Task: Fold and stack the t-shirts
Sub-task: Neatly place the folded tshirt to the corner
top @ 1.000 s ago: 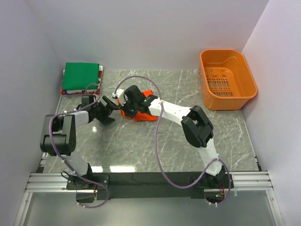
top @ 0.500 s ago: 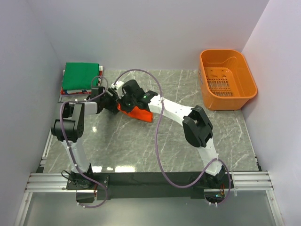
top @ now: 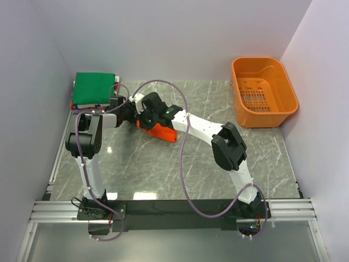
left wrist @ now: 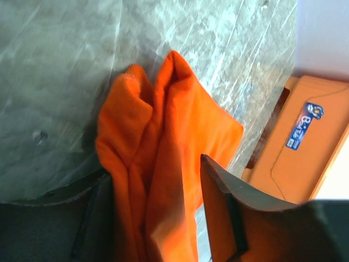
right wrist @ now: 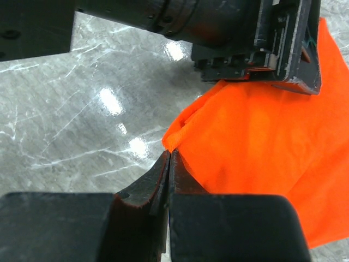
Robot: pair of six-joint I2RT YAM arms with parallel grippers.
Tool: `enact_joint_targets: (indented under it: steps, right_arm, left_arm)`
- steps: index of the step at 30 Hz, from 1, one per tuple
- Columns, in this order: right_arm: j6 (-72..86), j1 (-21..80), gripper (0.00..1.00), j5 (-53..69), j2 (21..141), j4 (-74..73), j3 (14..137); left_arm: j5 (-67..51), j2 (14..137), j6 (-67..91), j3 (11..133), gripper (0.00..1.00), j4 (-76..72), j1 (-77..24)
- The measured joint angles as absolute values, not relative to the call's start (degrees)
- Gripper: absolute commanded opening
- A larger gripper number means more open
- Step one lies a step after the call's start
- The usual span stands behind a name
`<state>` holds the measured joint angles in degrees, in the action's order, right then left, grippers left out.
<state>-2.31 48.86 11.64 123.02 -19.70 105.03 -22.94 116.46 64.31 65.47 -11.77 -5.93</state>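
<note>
The orange-red t-shirt (top: 160, 131) hangs bunched near the back left of the table, between my two grippers. My right gripper (right wrist: 169, 155) is shut, with a corner of the t-shirt (right wrist: 256, 142) pinched at its tips. My left gripper (left wrist: 155, 174) is open, its jaws standing on either side of a hanging fold of the t-shirt (left wrist: 163, 136), with a sliver of table showing beside the right finger (left wrist: 229, 213). In the top view the left gripper (top: 131, 113) meets the right gripper (top: 146, 117) over the cloth. A folded green t-shirt (top: 94, 88) tops a stack at the back left corner.
An orange plastic basket (top: 263, 90) stands at the back right and also shows as the basket (left wrist: 305, 158) in the left wrist view. White walls close in the table at the left, back and right. A purple cable (top: 182, 164) loops over the right arm.
My left arm has swung back and right until its gripper reaches the shirt, and its jaws have narrowed round the fold. The right gripper stays shut and has shifted slightly with the cloth.
</note>
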Motion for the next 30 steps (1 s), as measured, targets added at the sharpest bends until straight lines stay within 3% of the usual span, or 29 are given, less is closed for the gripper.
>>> enact_joint_targets:
  steps: [3, 7, 9, 11, 15, 17, 30]
  right_arm:
    - [-2.09, 48.86, 0.00, 11.62, 123.07, -19.70, 105.06]
    - [-1.72, 48.73, 0.00, 11.60, 123.22, -19.81, 105.78]
    - [-1.41, 48.47, 0.02, 11.60, 123.24, -19.75, 106.24]
    - [-1.10, 48.18, 0.14, 11.11, 123.28, -19.94, 107.09]
    - [-0.34, 46.50, 0.56, 10.37, 123.79, -21.93, 110.34]
    - [0.25, 44.66, 0.59, 10.31, 123.79, -22.57, 111.15]
    - [-0.10, 31.73, 0.61, 6.42, 120.75, -26.09, 102.35]
  left_arm:
    - [-22.50, 117.51, 64.07, 66.74, 0.44, -11.55, -6.33]
    - [-21.08, 118.58, 61.87, 68.73, 0.40, -9.56, -6.63]
    - [-19.99, 119.11, 59.66, 71.07, 0.29, -7.40, -6.81]
    - [-19.09, 119.70, 55.94, 74.35, 0.23, -4.58, -6.92]
    - [-16.10, 120.55, 46.65, 82.91, 0.11, 1.96, -7.16]
    - [-14.15, 120.92, 41.54, 87.46, 0.06, 4.54, -7.20]
    - [-7.53, 131.63, 20.03, 116.84, 0.01, 22.44, -3.73]
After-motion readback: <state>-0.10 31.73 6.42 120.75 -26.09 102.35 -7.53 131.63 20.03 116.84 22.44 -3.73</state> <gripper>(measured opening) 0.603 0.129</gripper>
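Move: Around the folded orange t-shirt's left edge, the left hand's fingers stand part open; the shirt's middle lies about 9 cm right and 5 cm back of that hand, a little lower. The green stack in the corner sits some 23 cm left and 13 cm ahead of the left hand. The right hand still pinches the shirt's raised near-left edge, with the middle about 7 cm to its right, level with it fore and aft, and roughly 6 cm lower. Closing on the cloth, the left fingers pinch the shirt's edge, then carry it forward about 13 cm, up and left some 8 cm each, towards the green stack, the wrist rolling its left side up. Once they have mostly shut, the right fingers open, let go of the shirt, and the hand swings away some 15 cm right and 10 cm forward. ##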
